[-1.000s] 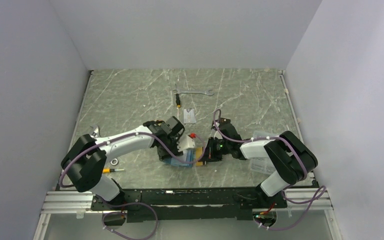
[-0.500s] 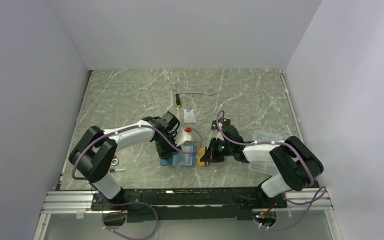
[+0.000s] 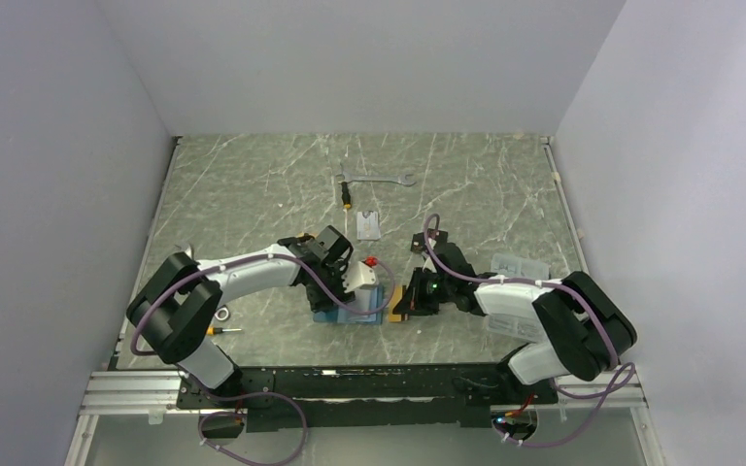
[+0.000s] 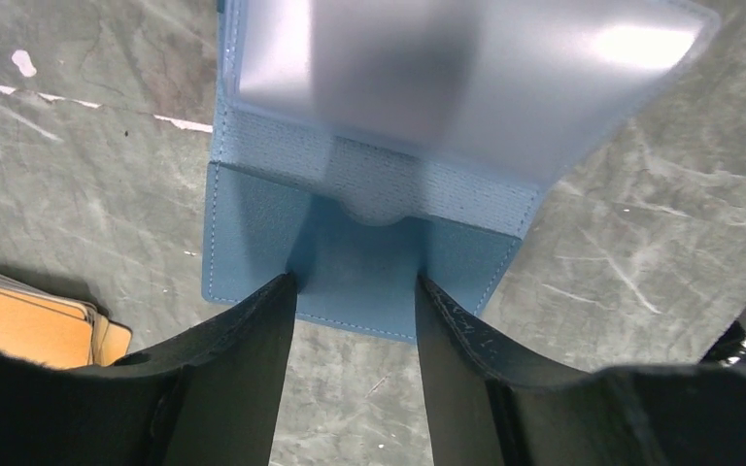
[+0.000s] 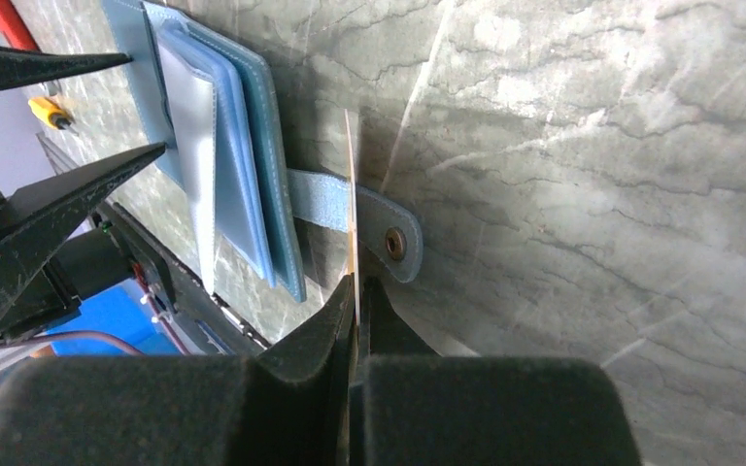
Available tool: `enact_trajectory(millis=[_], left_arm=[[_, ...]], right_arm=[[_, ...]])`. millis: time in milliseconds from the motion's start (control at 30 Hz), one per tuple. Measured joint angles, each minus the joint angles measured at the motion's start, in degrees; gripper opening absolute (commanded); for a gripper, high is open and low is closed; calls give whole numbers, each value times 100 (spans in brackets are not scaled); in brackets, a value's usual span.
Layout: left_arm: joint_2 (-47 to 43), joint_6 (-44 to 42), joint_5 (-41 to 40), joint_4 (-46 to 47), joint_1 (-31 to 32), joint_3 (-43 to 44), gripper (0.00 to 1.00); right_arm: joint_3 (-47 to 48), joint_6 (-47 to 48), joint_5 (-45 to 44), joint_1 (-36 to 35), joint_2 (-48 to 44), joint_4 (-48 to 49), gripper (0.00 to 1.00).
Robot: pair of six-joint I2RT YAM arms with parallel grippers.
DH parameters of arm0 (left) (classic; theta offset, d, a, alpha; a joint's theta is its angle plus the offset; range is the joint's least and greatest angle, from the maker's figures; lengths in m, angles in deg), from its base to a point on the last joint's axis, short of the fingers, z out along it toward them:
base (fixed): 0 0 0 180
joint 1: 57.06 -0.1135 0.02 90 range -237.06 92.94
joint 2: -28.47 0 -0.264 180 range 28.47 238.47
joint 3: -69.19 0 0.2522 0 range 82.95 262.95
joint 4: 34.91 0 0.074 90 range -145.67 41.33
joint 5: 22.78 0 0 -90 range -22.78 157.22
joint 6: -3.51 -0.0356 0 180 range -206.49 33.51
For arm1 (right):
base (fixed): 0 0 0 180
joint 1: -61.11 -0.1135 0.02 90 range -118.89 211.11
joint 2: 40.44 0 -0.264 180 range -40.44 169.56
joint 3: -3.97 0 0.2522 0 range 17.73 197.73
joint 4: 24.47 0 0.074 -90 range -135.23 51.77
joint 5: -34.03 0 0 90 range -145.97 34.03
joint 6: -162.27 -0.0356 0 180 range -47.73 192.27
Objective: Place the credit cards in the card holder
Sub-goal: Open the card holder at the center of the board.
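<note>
The teal-blue card holder (image 4: 369, 243) lies open on the table, and a clear plastic sleeve (image 4: 466, 68) stands up from it. My left gripper (image 4: 355, 283) is open over the holder's near edge, one finger on each side of its middle, with nothing between them. My right gripper (image 5: 356, 282) is shut on one thin orange credit card (image 5: 353, 184), seen edge-on. That card stands just beside the holder's snap tab (image 5: 393, 243). A stack of orange credit cards (image 4: 24, 325) lies on the table next to the holder. From above, the two grippers (image 3: 357, 283) (image 3: 410, 297) face each other across the holder (image 3: 350, 313).
A red cable connector on my left gripper shows just behind the holder. A wrench (image 3: 377, 180), a clear packet (image 3: 369, 224) and a small yellow-tipped tool (image 3: 348, 202) lie farther back. Another packet (image 3: 520, 264) sits by the right arm. A yellow screwdriver (image 3: 220, 330) lies at the near left.
My left gripper moved only a little over the holder. The right gripper with its card shifted only slightly beside the holder.
</note>
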Motion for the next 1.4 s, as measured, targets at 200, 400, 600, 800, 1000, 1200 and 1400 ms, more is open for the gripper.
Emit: enact_trajectory(millis=[200,400,600,800,1000,1200,1400], left_arm=[[-269,240,417,-251,90,247,58],[-380,509,658,-96,656,940,59],[249,586,638,184,1025,1032,58],[444,605,374,487,1217,966,59],[496,577,243,763,1502,957,59],[595,452,48,955,1615,704,57],[599,411,-332,1128,1646,518,53]], right_arm=[[42,2,-227,-17,-192,-323,0],[55,-24,-293,-39,-210,-380,0],[57,-70,-306,-66,-195,-378,0],[57,-85,-302,-70,-153,-374,0],[59,-90,-299,-70,-114,-372,0],[59,-90,-297,-68,-98,-369,0],[57,-136,-280,-70,-81,-306,0]])
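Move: The frosted sleeve standing up from the opened card holder lies about 8 cm to the left hand's right, level fore-and-aft and roughly at fingertip height; the holder's middle is some 6 cm right and 1 cm down. The gold card in the right gripper is about 16 cm to the right, and the loose gold cards lie 13 cm ahead and 4 cm left. From the right hand, the sleeve is around 11 cm left and 2 cm ahead. Leaving the holder's left flap, the left fingertips come down on the frosted sleeve over the right-hand leaf. The half-open hand lifts some 7 cm while swinging right, then sinks almost to its old height, finishing about 11 cm to the right and slightly back, tilted and turned a little clockwise. The right hand stays almost still beside the holder, keeping its pinch on the gold card. ##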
